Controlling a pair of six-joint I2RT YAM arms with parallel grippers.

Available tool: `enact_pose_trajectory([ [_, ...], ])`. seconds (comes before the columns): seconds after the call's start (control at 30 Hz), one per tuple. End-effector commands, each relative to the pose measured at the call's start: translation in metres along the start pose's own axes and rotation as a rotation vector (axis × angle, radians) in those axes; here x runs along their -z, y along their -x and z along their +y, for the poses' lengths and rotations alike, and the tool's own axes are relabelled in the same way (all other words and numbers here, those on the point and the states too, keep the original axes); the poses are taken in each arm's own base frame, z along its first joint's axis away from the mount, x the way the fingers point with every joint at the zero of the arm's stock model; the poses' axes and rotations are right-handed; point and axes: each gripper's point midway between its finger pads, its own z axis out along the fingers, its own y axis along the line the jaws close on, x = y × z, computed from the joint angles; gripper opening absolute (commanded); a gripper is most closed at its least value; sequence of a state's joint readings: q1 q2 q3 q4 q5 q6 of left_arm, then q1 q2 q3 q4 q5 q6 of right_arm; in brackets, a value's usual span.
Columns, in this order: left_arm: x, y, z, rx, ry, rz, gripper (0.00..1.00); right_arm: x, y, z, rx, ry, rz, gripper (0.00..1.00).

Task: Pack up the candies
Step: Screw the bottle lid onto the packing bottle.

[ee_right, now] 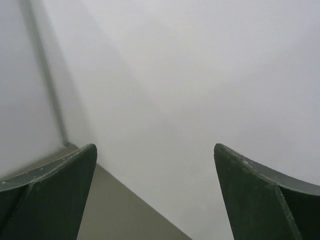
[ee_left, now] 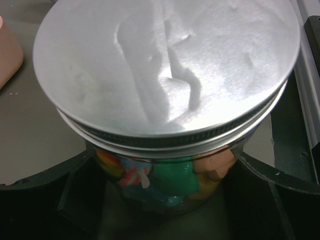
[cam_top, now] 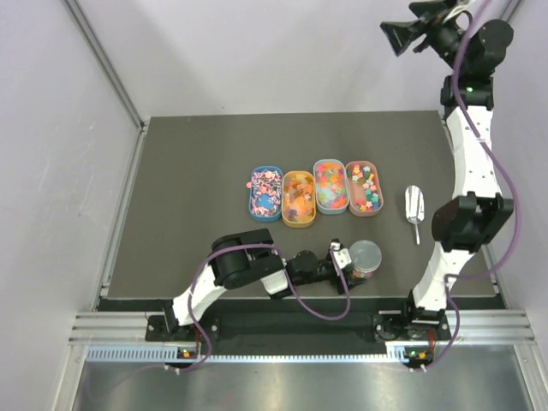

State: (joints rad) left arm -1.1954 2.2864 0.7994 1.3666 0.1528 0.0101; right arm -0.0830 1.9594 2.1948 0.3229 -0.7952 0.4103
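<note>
Candies (cam_top: 299,197) fill four oval trays in a row at mid-table: pink-black-white bits in the blue tray (cam_top: 265,193), orange gummies in the orange tray, rainbow gummies (cam_top: 330,186), and colourful stars in the pink tray (cam_top: 364,186). More candies (ee_left: 170,177) lie inside the clear jar (cam_top: 366,257), which stands near the front edge under its silver lid (ee_left: 165,65). My left gripper (cam_top: 349,264) (ee_left: 167,192) reaches in from the left, with one finger against each side of the jar. My right gripper (cam_top: 398,38) (ee_right: 155,165) hangs open and empty, high at the back right, facing the wall.
A silver metal scoop (cam_top: 413,204) lies to the right of the pink tray. The right arm's elbow (cam_top: 467,221) stands close to the scoop. White walls enclose the dark table (cam_top: 188,188) at the back and both sides. A pink tray's corner (ee_left: 7,55) shows beyond the jar.
</note>
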Motion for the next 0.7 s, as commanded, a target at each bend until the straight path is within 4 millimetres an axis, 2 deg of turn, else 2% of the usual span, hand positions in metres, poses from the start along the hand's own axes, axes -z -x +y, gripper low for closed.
enact_pose_trajectory([
  [0.0,0.144,-0.217,-0.019,0.124,-0.023,0.864,0.00,0.029,-0.103,-0.021,0.305,-0.125,0.438,1.00],
  [0.03,0.141,-0.215,-0.017,0.120,-0.028,0.855,0.00,0.040,-0.133,0.010,0.431,-0.016,0.590,1.00],
  [0.07,0.142,-0.215,-0.015,0.124,-0.030,0.862,0.00,0.064,-0.177,0.017,0.450,0.034,0.720,1.00],
  [0.1,0.144,-0.216,-0.011,0.139,-0.026,0.873,0.00,0.083,-0.197,0.021,0.509,0.057,0.822,1.00],
  [0.13,0.139,-0.213,-0.007,0.151,-0.028,0.872,0.00,0.108,-0.212,0.037,0.604,0.175,0.923,1.00],
  [0.17,0.144,-0.215,-0.009,0.176,-0.048,0.897,0.00,0.139,-0.245,0.049,0.590,0.260,1.031,1.00],
  [0.2,0.145,-0.214,-0.004,0.194,-0.041,0.900,0.00,0.159,-0.256,0.060,0.602,0.345,1.091,0.99],
  [0.23,0.143,-0.210,0.000,0.195,-0.043,0.894,0.00,0.193,-0.270,0.079,0.607,0.492,1.173,1.00],
  [0.3,0.147,-0.211,0.009,0.208,-0.023,0.900,0.00,0.215,-0.271,0.100,0.624,0.648,1.185,1.00],
  [0.33,0.148,-0.212,0.012,0.211,-0.013,0.907,0.00,0.238,-0.272,0.122,0.545,0.743,1.224,1.00],
  [0.47,0.153,-0.217,0.027,0.237,0.031,0.924,0.00,0.272,-0.270,0.167,0.500,0.952,1.218,1.00],
  [0.53,0.155,-0.218,0.040,0.264,0.063,0.930,0.00,0.285,-0.263,0.185,0.516,1.052,1.172,1.00],
  [0.57,0.157,-0.219,0.044,0.279,0.075,0.934,0.00,0.296,-0.269,0.192,0.493,1.078,1.176,1.00],
  [0.6,0.159,-0.220,0.049,0.292,0.091,0.937,0.00,0.298,-0.266,0.198,0.532,1.110,1.138,1.00],
  [0.67,0.160,-0.221,0.051,0.299,0.096,0.947,0.00,0.311,-0.273,0.208,0.519,1.159,1.122,1.00],
])
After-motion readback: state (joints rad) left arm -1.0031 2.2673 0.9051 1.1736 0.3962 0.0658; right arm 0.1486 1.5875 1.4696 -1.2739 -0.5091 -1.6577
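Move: The right hand, empty and wide open, is high and far out; the capped packing bottle in the left fingers lies about 38 cm back from it, 6 cm left and 52 cm below. The pink tray is some 17 cm back, 5 cm left and 56 cm down, the scoop about 23 cm back, 8 cm right and 57 cm down. From the left hand, the pink tray lies about 21 cm straight ahead, with the clear tray 8 cm to that one's left. Keeping its grip on the bottle's sides below the lid, the left hand slides it forward about 6 cm towards the pink tray, gathering speed. Meanwhile the open right hand plunges nearly 40 cm and swings back some 20 cm towards the bottle, levelling off as it travels back, its wrist turning about 90 degrees until the fingers point steeply down and leftward. It touches nothing yet. ##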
